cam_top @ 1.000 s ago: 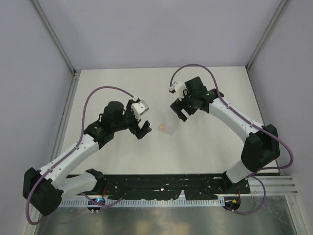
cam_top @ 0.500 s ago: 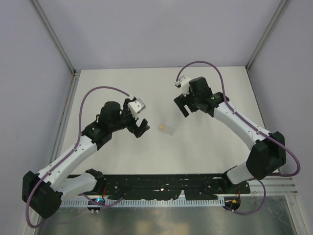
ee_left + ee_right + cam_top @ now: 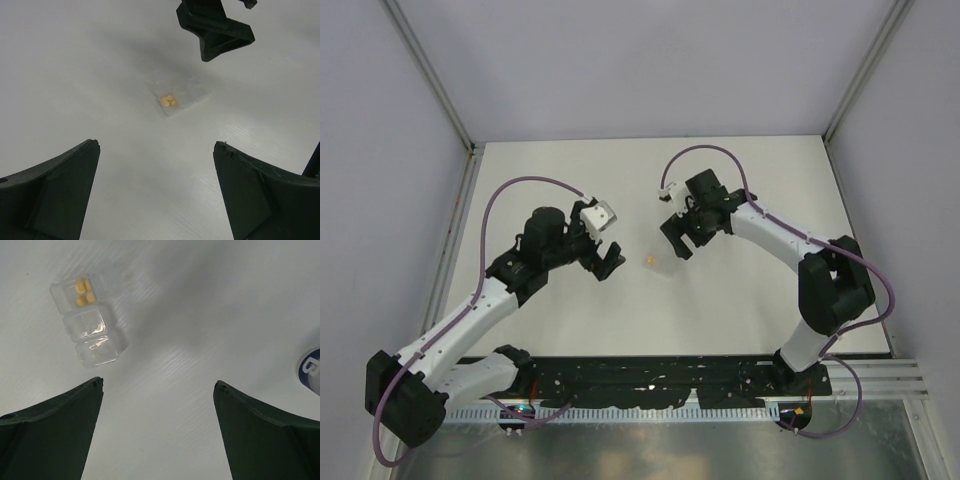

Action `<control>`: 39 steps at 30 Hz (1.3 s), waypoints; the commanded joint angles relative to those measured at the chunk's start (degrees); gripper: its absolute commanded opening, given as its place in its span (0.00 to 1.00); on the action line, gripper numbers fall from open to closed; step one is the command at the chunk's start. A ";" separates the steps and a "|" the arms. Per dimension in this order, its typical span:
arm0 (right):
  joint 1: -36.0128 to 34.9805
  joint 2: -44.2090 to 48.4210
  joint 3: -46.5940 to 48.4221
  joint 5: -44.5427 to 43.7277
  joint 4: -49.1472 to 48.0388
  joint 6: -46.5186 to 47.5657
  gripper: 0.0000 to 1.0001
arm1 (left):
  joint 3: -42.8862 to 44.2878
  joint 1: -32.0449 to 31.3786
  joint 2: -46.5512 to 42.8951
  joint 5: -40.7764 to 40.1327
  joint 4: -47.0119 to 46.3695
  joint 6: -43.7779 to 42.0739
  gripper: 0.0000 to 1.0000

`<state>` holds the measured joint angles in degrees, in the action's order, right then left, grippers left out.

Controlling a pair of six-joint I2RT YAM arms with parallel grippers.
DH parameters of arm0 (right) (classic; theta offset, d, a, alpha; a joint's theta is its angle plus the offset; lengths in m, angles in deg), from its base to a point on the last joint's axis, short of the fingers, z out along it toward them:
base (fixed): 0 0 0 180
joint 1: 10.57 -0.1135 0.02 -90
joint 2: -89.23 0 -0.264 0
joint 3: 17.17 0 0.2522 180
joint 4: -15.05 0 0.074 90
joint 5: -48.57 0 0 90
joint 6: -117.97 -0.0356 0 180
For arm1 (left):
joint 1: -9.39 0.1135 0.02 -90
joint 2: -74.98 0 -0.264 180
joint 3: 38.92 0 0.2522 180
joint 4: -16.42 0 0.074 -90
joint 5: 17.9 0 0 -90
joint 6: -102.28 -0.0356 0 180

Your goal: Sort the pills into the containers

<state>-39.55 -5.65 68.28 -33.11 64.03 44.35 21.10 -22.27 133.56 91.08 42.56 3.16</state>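
Several small orange pills [image 3: 82, 292] lie in the end compartment of a clear plastic pill box that rests flat on the white table. In the left wrist view the pills [image 3: 168, 101] sit inside the pill box, ahead of my left gripper [image 3: 156, 144], which is open and holds nothing. My right gripper [image 3: 159, 382] is open too, hovering just to the right of the pill box. From above, the pill box lies between the left gripper [image 3: 610, 265] and the right gripper [image 3: 676, 243]. A rounded white and blue object [image 3: 311, 371], cut off at the frame edge, may be the bottle.
The white table [image 3: 740, 310] is walled by pale panels at the back and sides. A black rail [image 3: 650, 380] carrying the arm bases runs along the near edge. A right gripper finger [image 3: 215, 30] shows at the top of the left wrist view.
The right gripper drew back slightly, then swung left and nearer, ending close to the pill box. The left arm has barely moved, and both grippers stayed open.
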 commanded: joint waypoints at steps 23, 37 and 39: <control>-10.84 -10.77 -0.05 -2.87 -2.79 3.48 0.81 | -0.73 1.07 -0.84 0.88 -4.12 1.13 1.00; -11.11 -12.36 0.04 -1.99 -3.67 3.39 0.66 | -0.56 1.25 -0.67 1.15 -4.21 1.65 1.00; -11.11 -12.27 -0.05 -1.81 -3.58 3.39 0.61 | -0.64 1.34 -0.75 1.14 -4.21 1.65 1.00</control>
<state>-50.23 -18.08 67.66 -35.71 61.91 47.35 20.55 -21.27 133.56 91.34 41.53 4.36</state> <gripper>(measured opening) 0.647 0.995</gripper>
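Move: Some 7 cm left of the right hand, 2 cm back and 9 cm below is the middle of the three-part pill organizer. Its closed "Thur." end compartment is nearer, about 4 cm back and 5 left; the open compartment with the yellow pills is level and about 10 left. The white bottle stands roughly 12 cm ahead and 11 right. From the left hand the organizer is about 12 cm right, 4 ahead and 19 below. Swinging back and to its left about 6 cm while sinking, the right hand then drops almost straight down, about 8 cm in all, to the "Thur." end of the pill organizer. The wrist turns some 15 degrees, mostly counter-clockwise, and the wide-open fingers narrow to about two thirds, one on either side of that end; a grip can't yet be seen. ##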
